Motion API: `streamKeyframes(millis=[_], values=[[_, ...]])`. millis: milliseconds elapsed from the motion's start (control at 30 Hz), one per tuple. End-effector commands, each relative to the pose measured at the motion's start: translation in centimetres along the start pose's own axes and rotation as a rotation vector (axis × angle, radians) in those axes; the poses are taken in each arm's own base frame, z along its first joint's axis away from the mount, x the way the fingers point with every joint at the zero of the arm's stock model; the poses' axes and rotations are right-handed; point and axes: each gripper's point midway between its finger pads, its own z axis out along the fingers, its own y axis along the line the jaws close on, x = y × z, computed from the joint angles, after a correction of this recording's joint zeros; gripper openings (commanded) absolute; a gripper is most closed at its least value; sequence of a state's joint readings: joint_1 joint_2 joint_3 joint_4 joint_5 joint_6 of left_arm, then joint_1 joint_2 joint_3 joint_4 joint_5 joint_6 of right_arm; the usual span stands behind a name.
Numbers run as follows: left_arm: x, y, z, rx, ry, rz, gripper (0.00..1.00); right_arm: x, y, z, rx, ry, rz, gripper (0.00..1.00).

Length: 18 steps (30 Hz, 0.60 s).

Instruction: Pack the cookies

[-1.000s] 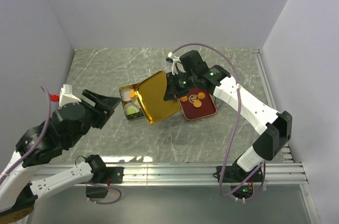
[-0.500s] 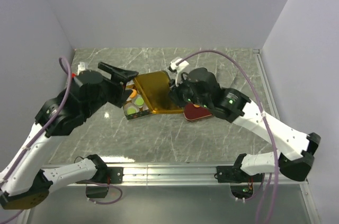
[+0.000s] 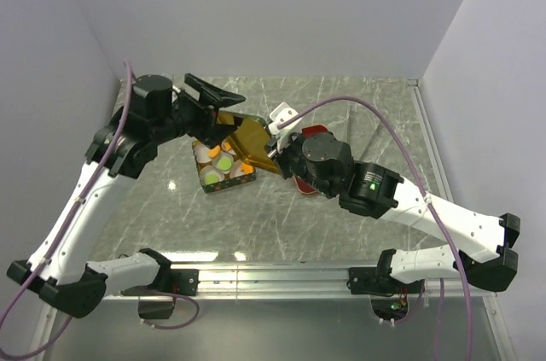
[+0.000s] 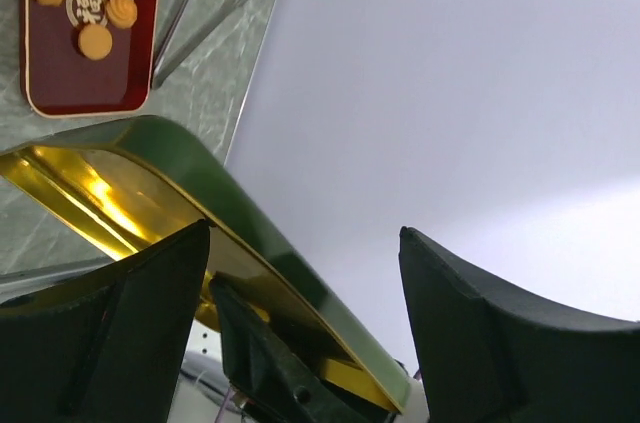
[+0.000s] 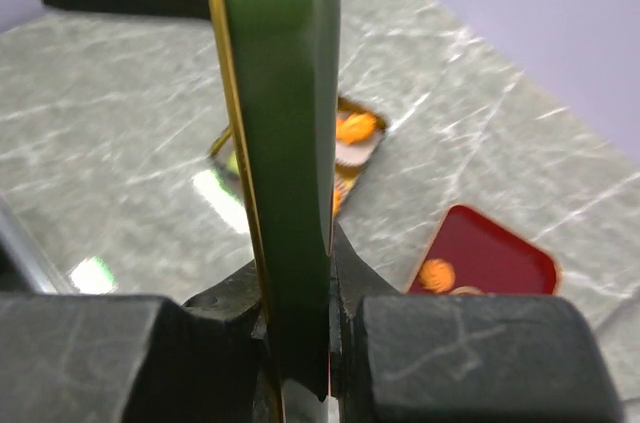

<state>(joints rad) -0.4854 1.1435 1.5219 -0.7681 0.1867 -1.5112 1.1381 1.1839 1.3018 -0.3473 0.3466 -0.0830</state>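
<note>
A small open tin on the marble table holds cookies, orange and green, in white paper cups. Its lid, gold inside and green outside, is held tilted over the tin's right side, with my right gripper shut on its edge. The right wrist view shows the lid edge-on, clamped by my right gripper. My left gripper is open at the lid's far left corner. In the left wrist view the lid passes between the spread jaws of my left gripper, unclamped. Three more cookies lie on a red tray.
The red tray lies right of the tin, mostly hidden under my right arm; it shows in the right wrist view too. White walls close the table on three sides. A metal rail runs along the near edge.
My left arm has swung forward and right to the lid and its jaws have widened. My right arm has turned and raised the lid leftward over the tin.
</note>
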Motion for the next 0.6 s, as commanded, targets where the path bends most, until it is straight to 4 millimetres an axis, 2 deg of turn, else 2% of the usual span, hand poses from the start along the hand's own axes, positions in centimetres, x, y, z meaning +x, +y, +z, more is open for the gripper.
streamKeyframes(millis=[0,100,133,233,333,400,533,567], values=[[1.6,-1.7,-0.8,0.056,0.102,0.087,0.79,-4.5,-1.5,-0.6,0.096,-0.172,0.007,0.08],[1.8,-1.0,-0.3,0.055,0.13,0.083,0.7,-4.8,-1.6,-0.7,0.106,-0.189,-0.031,0.08],[1.8,-1.1,-0.2,0.062,0.134,0.082,0.62,-4.7,-1.4,-0.6,0.106,-0.186,-0.043,0.08],[1.8,-1.0,0.3,0.065,0.149,0.095,0.46,-4.3,-1.2,-0.3,0.1,-0.181,-0.088,0.08],[1.7,-0.7,0.6,0.041,0.151,0.116,0.35,-3.9,-1.1,-0.2,0.11,-0.174,-0.128,0.08],[1.6,-0.7,0.6,0.04,0.151,0.125,0.28,-4.0,-1.1,-0.3,0.117,-0.183,-0.142,0.1],[1.4,-0.4,0.8,0.044,0.158,0.122,0.19,-4.2,-1.1,-0.7,0.127,-0.201,-0.172,0.18],[1.4,-0.2,0.8,0.044,0.164,0.123,0.18,-4.1,-1.1,-0.7,0.131,-0.199,-0.198,0.26]])
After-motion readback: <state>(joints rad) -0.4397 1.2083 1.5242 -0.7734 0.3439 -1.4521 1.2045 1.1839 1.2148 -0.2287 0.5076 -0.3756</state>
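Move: The lid, held on edge by the right hand, has its middle about 3 cm back, 4 cm to the right and 4 cm below the left hand, whose open fingers already straddle its free edge. The cookie box lies on the table some 7 cm ahead, 10 cm left and 37 cm below that hand. From the right hand the lid's middle is roughly 2 cm ahead, 4 cm left and 1 cm up; the box 11 cm ahead and 17 cm left, the red tray 11 cm ahead and 17 cm right, both about 33 cm down. The lid's free edge gets pinched by the left fingers, which close from wide open to about a third while that hand sinks some 2 cm and edges 1 cm right, turning slightly clockwise. The right hand keeps its grip on the other side, rising about 1 cm and then sinking 2 cm as its wrist tips the fingers up and rolls its left side down, together under 20 degrees. ##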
